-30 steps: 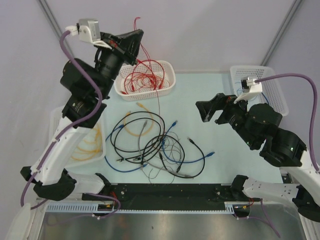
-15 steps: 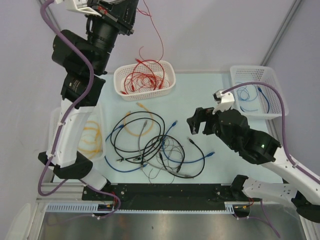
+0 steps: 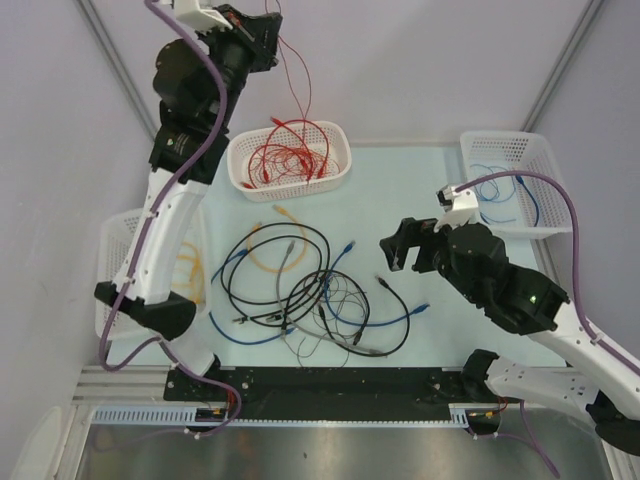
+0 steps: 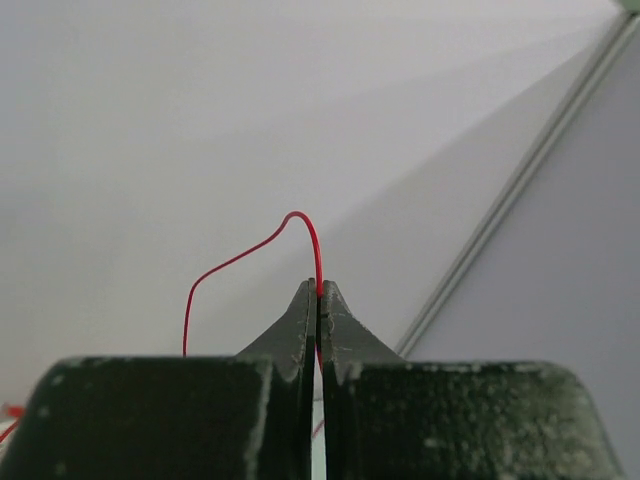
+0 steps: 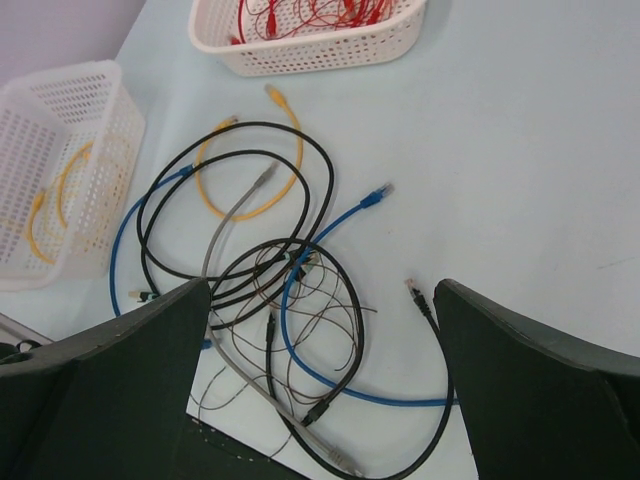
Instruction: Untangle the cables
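Note:
The cables lie in a tangle [image 3: 300, 290] mid-table: black loops, blue, yellow, grey and thin brown strands. My left gripper [image 3: 265, 35] is raised high above the back of the table. It is shut on a thin red wire [image 4: 300, 218], which hangs down [image 3: 306, 80] into the white basket [image 3: 238, 180] of red wires. My right gripper [image 3: 405, 245] hovers just right of the tangle, open and empty. In the right wrist view its fingers [image 5: 150, 350] frame the tangle [image 5: 290, 300] below, and a black plug end [image 5: 415, 292] lies near the right finger.
A white basket [image 3: 545, 165] at the back right holds blue cables. Another basket [image 3: 115, 235] at the left edge holds yellow cables [image 5: 45, 215]. A black rail [image 3: 330, 385] runs along the table's near edge.
My left arm has moved toward the back of the table, drawing the red wire further out of the basket. My right arm came almost straight down.

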Robot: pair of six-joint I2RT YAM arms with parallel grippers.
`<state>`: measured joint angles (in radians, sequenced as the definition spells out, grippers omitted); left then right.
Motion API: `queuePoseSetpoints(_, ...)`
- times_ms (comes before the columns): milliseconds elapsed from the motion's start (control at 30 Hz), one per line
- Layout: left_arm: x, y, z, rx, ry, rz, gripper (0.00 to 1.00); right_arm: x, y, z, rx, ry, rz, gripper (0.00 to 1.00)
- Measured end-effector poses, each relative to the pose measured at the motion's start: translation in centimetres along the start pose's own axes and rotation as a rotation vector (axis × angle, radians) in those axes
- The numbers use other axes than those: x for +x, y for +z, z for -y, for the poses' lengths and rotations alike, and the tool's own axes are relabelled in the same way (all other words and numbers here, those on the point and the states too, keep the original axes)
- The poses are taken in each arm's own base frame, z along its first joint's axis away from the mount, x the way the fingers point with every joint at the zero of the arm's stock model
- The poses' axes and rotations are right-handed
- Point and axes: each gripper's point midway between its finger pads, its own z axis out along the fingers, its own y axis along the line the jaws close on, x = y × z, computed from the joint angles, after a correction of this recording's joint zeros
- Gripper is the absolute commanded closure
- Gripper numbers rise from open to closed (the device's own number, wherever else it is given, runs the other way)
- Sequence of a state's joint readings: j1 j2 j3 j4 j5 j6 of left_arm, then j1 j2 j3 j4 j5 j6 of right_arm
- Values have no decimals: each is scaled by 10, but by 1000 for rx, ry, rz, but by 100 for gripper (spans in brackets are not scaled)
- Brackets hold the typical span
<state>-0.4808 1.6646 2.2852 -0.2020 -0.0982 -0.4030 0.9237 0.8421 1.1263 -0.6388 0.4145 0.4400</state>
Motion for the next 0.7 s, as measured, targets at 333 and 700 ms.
queuePoseSetpoints(333, 83, 42, -100, -168, 11, -139, 100, -9, 15, 18, 73, -6, 22, 0)
queuePoseSetpoints(700, 160, 78, -206, -244, -6, -200, 100, -7, 49, 47, 193, -8, -7, 1)
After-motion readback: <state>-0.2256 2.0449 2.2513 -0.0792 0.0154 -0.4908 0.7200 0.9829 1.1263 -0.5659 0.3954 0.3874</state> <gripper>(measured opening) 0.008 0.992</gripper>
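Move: The left hand, high up with the thin red cable already pinched, is taking it to the red-cable basket, whose middle lies about 22 cm ahead, 5 cm to its left and 58 cm below. The black cable coil lies some 5 cm back and 5 cm left of that hand, 63 cm below; the yellow-cable basket is about 6 cm back and 36 cm left, 58 cm down. From the right hand, the red-cable basket is about 42 cm ahead, 25 cm left and 27 cm below. The left hand swings the hanging red cable out over the red-cable basket in one quick, steady sweep, about 20 cm forward and nearly as far down with a slight drift to its left, fingers still shut on the cable and tipping from pointing upward to about level. Meanwhile the right hand, empty and wide open, eases some 6 cm forward and a little down and to its right above the table, turning about 10 degrees clockwise and touching nothing. ##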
